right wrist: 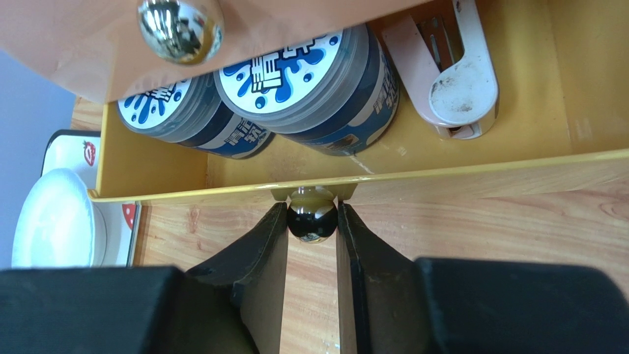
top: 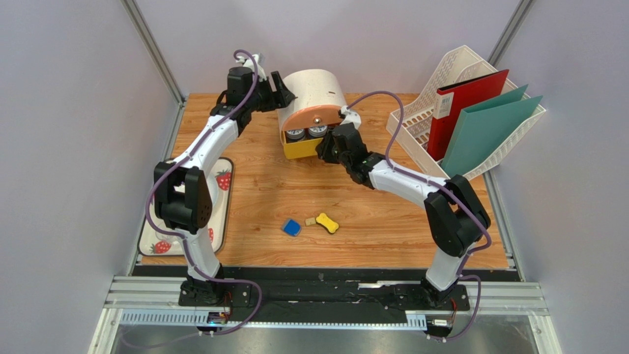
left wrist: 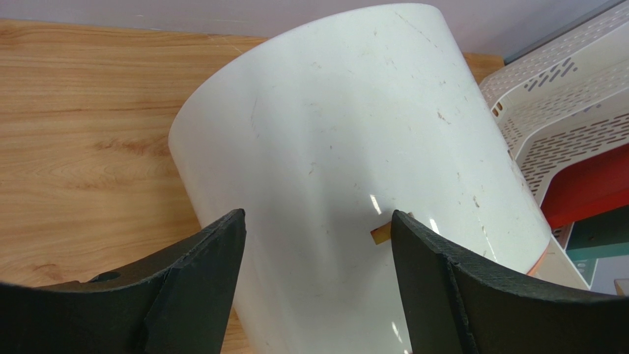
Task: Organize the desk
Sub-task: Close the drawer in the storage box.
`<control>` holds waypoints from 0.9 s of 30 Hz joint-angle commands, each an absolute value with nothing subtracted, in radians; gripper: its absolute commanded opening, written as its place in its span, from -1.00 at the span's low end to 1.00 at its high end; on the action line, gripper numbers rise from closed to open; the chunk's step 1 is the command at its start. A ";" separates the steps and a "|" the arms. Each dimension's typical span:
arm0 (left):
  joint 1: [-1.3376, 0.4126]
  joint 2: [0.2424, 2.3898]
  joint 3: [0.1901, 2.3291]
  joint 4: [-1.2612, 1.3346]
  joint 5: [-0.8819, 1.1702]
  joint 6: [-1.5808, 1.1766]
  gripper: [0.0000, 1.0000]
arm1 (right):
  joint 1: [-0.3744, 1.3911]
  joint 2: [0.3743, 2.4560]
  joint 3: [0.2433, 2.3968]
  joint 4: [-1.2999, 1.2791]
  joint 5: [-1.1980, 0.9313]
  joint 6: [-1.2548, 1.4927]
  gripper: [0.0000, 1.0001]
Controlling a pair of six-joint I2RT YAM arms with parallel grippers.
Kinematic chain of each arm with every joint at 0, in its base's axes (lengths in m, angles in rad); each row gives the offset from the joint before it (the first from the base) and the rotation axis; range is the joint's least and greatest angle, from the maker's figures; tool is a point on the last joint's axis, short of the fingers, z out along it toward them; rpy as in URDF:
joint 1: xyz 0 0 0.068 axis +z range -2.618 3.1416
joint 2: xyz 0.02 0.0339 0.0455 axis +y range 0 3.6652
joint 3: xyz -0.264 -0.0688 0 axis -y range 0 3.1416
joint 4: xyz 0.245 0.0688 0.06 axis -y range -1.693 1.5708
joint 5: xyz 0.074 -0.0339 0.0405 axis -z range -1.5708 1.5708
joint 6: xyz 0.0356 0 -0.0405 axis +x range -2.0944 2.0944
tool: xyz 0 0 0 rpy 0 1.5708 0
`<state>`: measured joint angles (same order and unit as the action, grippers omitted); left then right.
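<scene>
On the desk [top: 384,214], at the back middle, stands a white round-topped storage box [top: 319,87] with an orange front and a yellow drawer [top: 301,150] pulled out. My right gripper [right wrist: 312,215] is shut on the drawer's dark round knob [right wrist: 312,221]. Inside the drawer lie two round blue-and-white tins [right wrist: 303,70] and a pink-and-white clip-like item [right wrist: 454,81]. My left gripper [left wrist: 317,221] is open, its fingers close to the box's white curved shell [left wrist: 332,125] at the box's left side [top: 285,94].
A blue piece [top: 292,228], a small tan piece [top: 310,220] and a yellow bone-shaped piece [top: 328,223] lie at the desk's near middle. A white file rack [top: 424,110] with red and green folders stands at the right. A strawberry-print tray [top: 221,184] lies at the left edge.
</scene>
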<state>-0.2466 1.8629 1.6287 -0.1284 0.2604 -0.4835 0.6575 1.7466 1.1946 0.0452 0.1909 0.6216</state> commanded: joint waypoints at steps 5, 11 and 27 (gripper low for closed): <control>-0.272 1.855 1.586 -0.242 0.322 -0.425 0.56 | 0.623 1.815 1.293 0.245 0.259 0.598 -0.46; -0.273 1.844 1.563 -0.227 0.327 -0.434 0.55 | 0.624 1.870 1.312 0.380 0.281 0.580 -0.41; -0.272 1.830 1.562 -0.236 0.299 -0.431 0.55 | 0.611 1.749 1.103 0.534 0.124 0.537 0.13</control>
<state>-0.2462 1.8465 1.5902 -0.0841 0.2588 -0.4698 0.6281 1.8702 1.1835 0.3798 0.1799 0.5694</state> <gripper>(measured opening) 0.775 0.551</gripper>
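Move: The right fingers already pinch the knob of the half-out yellow drawer; the storage box it slides into has its middle about 14 cm ahead, 3 cm left and level. In the drawer two blue jars stand some 5 cm ahead, one 1 cm and the other 6 cm left; the stapler lies 5 cm ahead, 4 cm right. The top knob is 5 cm ahead, 1 cm left, 5 cm up. From the left hand the box's middle lies about 2 cm back, 6 cm right, 9 cm down. Still pinching the yellow drawer's knob, the right hand pushes it forward about 5 cm and slightly left into the storage box, its fingers tipping upward some 10 degrees. Then the fingers open, letting go of the knob, and the hand starts to ease back by about 1 cm. The left hand stays put, half open, resting against the box's upper left side. ##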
